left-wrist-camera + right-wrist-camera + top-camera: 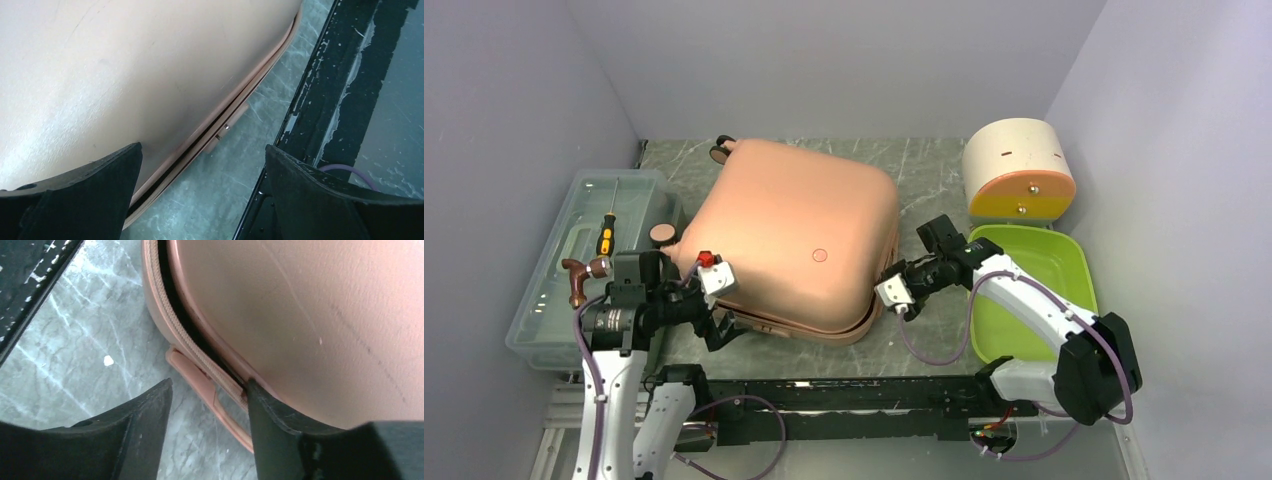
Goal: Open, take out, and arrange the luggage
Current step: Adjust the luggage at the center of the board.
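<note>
The luggage (789,240), a salmon-pink hard-shell suitcase, lies flat mid-table with its wheels at the far left corner. Its two shells are parted by a thin dark gap along the near edge (200,135). My left gripper (722,328) is at the near-left corner, open, its fingers (85,195) wide apart astride the edge of the luggage (125,75). My right gripper (207,385) is at the near-right corner (892,297), jaws apart. One fingertip (250,386) touches the zipper seam of the luggage (310,315). A pink side strap (200,380) runs between the fingers, ungripped.
A clear plastic bin (549,310) at the left carries a screwdriver (607,232) and a brown-handled tool (579,275). A lime-green tray (1064,262) lies at the right under my right arm, with a cream cylinder (1019,170) behind it. A black rail (844,395) runs along the near edge.
</note>
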Controlling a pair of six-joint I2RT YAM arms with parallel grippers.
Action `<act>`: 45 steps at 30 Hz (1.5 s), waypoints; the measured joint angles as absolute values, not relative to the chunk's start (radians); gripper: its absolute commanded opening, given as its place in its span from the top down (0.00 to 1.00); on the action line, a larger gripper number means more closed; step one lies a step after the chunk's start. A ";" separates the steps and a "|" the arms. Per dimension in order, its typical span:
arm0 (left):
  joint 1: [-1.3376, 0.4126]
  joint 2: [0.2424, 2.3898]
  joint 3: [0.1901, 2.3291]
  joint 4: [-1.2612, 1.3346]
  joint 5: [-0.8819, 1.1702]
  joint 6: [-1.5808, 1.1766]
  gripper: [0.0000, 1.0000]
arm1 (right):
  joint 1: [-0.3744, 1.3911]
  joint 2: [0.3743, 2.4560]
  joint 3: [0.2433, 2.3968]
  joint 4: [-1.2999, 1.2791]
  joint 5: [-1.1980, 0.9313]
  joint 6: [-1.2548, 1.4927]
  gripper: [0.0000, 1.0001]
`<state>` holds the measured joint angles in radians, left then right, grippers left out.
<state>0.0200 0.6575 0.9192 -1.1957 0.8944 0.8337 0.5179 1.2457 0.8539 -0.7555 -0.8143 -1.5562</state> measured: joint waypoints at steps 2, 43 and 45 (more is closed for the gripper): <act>0.047 0.635 0.900 -1.199 0.900 0.841 0.01 | 0.525 1.254 0.841 -0.743 -0.818 -1.581 0.61; 0.119 0.631 0.887 -1.207 0.970 0.893 0.01 | 0.363 1.799 1.494 -1.391 -0.620 -1.809 0.98; 0.119 0.631 0.885 -1.196 0.968 0.884 0.01 | 0.365 1.799 1.503 -1.394 -0.614 -1.791 0.89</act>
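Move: The luggage's zipped rim, near its front right corner, is right at the right hand's fingertips: about 1 cm ahead, 1 cm left and 1 cm below. The luggage's middle lies some 20 cm left and 9 cm ahead. The green tray is about 28 cm right and 2 cm back, the drawer box some 25 cm right and 22 cm ahead. From the left hand that rim is about 30 cm right, 10 cm ahead, 10 cm lower. Right fingers shut on the luggage's zipped rim, then drag it about 8 cm forward and 5 cm right. ##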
